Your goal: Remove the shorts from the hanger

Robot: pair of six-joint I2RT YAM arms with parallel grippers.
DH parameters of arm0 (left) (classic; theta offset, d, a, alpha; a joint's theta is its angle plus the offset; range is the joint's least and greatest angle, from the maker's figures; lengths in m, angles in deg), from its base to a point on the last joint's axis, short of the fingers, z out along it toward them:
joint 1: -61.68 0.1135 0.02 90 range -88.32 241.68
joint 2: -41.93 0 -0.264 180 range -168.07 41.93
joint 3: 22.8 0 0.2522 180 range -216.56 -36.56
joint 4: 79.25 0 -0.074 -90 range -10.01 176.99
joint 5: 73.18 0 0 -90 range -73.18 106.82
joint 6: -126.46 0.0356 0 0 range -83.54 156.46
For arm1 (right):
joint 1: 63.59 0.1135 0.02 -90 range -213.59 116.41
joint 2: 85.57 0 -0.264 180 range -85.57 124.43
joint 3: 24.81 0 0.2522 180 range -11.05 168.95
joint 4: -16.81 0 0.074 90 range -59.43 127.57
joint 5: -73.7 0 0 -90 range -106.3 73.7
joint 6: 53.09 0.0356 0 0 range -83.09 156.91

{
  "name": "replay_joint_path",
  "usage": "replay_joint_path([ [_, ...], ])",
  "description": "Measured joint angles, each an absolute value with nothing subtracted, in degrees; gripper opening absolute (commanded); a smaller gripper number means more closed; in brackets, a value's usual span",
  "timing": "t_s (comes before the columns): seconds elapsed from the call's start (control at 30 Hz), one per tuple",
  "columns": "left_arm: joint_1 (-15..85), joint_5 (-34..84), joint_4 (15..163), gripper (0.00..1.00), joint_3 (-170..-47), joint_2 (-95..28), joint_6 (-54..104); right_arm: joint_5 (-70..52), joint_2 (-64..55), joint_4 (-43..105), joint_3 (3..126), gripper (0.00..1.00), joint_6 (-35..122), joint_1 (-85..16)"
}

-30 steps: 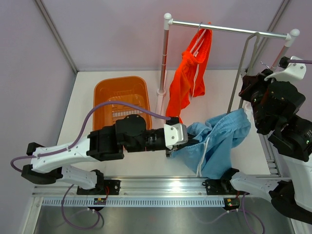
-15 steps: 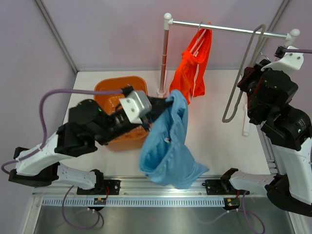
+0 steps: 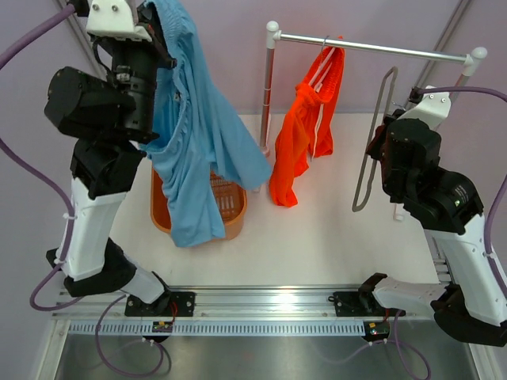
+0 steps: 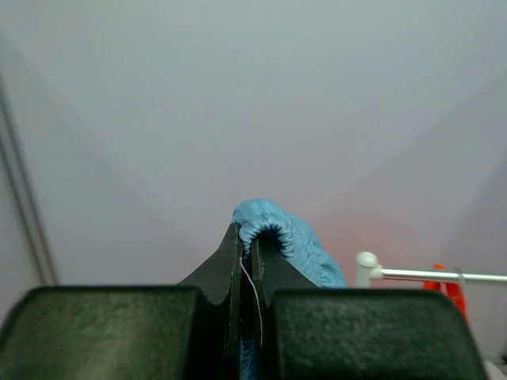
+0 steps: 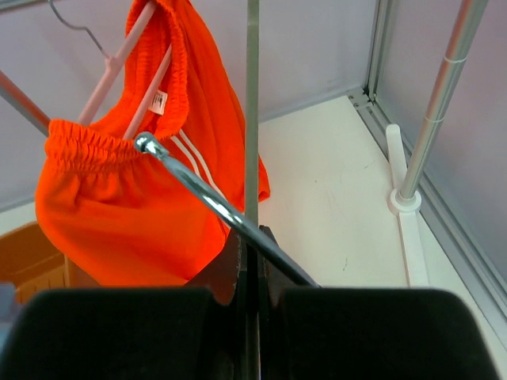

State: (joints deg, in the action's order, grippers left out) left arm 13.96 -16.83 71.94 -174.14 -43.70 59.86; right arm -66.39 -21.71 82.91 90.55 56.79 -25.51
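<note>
The light blue shorts (image 3: 198, 134) dangle from my left gripper (image 3: 158, 20), raised high at the back left, and their lower end drapes over the orange basket (image 3: 234, 212). In the left wrist view that gripper (image 4: 247, 233) is shut on the blue waistband (image 4: 289, 237). My right gripper (image 3: 383, 142) is shut on a bare grey metal hanger (image 3: 366, 170), held upright to the right of the orange shorts (image 3: 305, 134). The right wrist view shows the gripper (image 5: 252, 233) pinching the hanger's wire (image 5: 252, 119). The orange shorts (image 5: 119, 222) hang on a pink hanger (image 5: 119, 59) from the rail (image 3: 380, 49).
The rack's white left post (image 3: 268, 87) stands just right of the basket. Its right post and foot (image 5: 405, 198) stand by the table's right edge. A metal track (image 3: 269, 305) with both arm bases runs along the near edge.
My left arm has swung up and to the left, carrying the blue shorts from mid-table to above the basket. The right gripper with the bare hanger has shifted slightly left and down.
</note>
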Motion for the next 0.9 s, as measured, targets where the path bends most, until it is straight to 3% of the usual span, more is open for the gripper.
replay_joint_path([
  [0.2, 27.7, -16.8, 69.3, 0.00, -172.2, -47.4, 52.1, -65.1, -22.0, 83.7, 88.2, 0.00, 57.3, -25.5],
  [0.47, 35.5, -16.2, 67.4, 0.00, -143.5, -44.5, 36.4, -64.5, -23.6, 84.5, 85.5, 0.00, 58.1, -25.5],
  [0.6, 35.5, -14.6, 66.9, 0.19, -126.1, -41.1, 27.6, -63.7, -25.1, 85.1, 85.5, 0.00, 58.2, -25.5],
  [0.63, 35.5, -14.3, 66.4, 0.34, -123.0, -40.5, 25.5, -63.6, -25.5, 85.3, 85.5, 0.00, 58.1, -25.5],
  [0.7, 35.5, -13.7, 65.3, 0.46, -119.3, -39.9, 21.8, -63.1, -26.0, 86.0, 86.0, 0.00, 57.8, -25.5],
  [0.73, 35.5, -13.3, 65.1, 0.67, -118.6, -39.8, 20.7, -62.8, -26.1, 86.0, 86.2, 0.00, 57.6, -25.5],
  [0.87, 35.5, -9.6, 65.3, 0.99, -116.8, -37.6, 15.4, -59.3, -26.6, 86.2, 86.7, 0.00, 56.1, -25.5],
  [0.9, 35.5, -8.9, 65.2, 0.99, -116.4, -36.8, 14.6, -58.3, -26.7, 86.1, 86.6, 0.00, 55.8, -25.5],
])
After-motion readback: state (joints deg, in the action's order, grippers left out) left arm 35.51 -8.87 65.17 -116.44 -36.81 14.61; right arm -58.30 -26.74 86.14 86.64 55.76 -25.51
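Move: The left hand grips the blue shorts by the waistband, high up; the orange basket's middle is about 12 cm ahead, 3 cm to its left and some 62 cm below. The rack's left post stands about 22 cm ahead and 20 cm right, the orange shorts roughly 20 cm ahead and 31 cm right, 35 cm lower. From the right hand, the basket is about 12 cm ahead, 50 cm left and 38 cm down. Left hand sweeps down almost 40 cm and forward over the basket, tipping 50 degrees down, opening wide to release the shorts. ##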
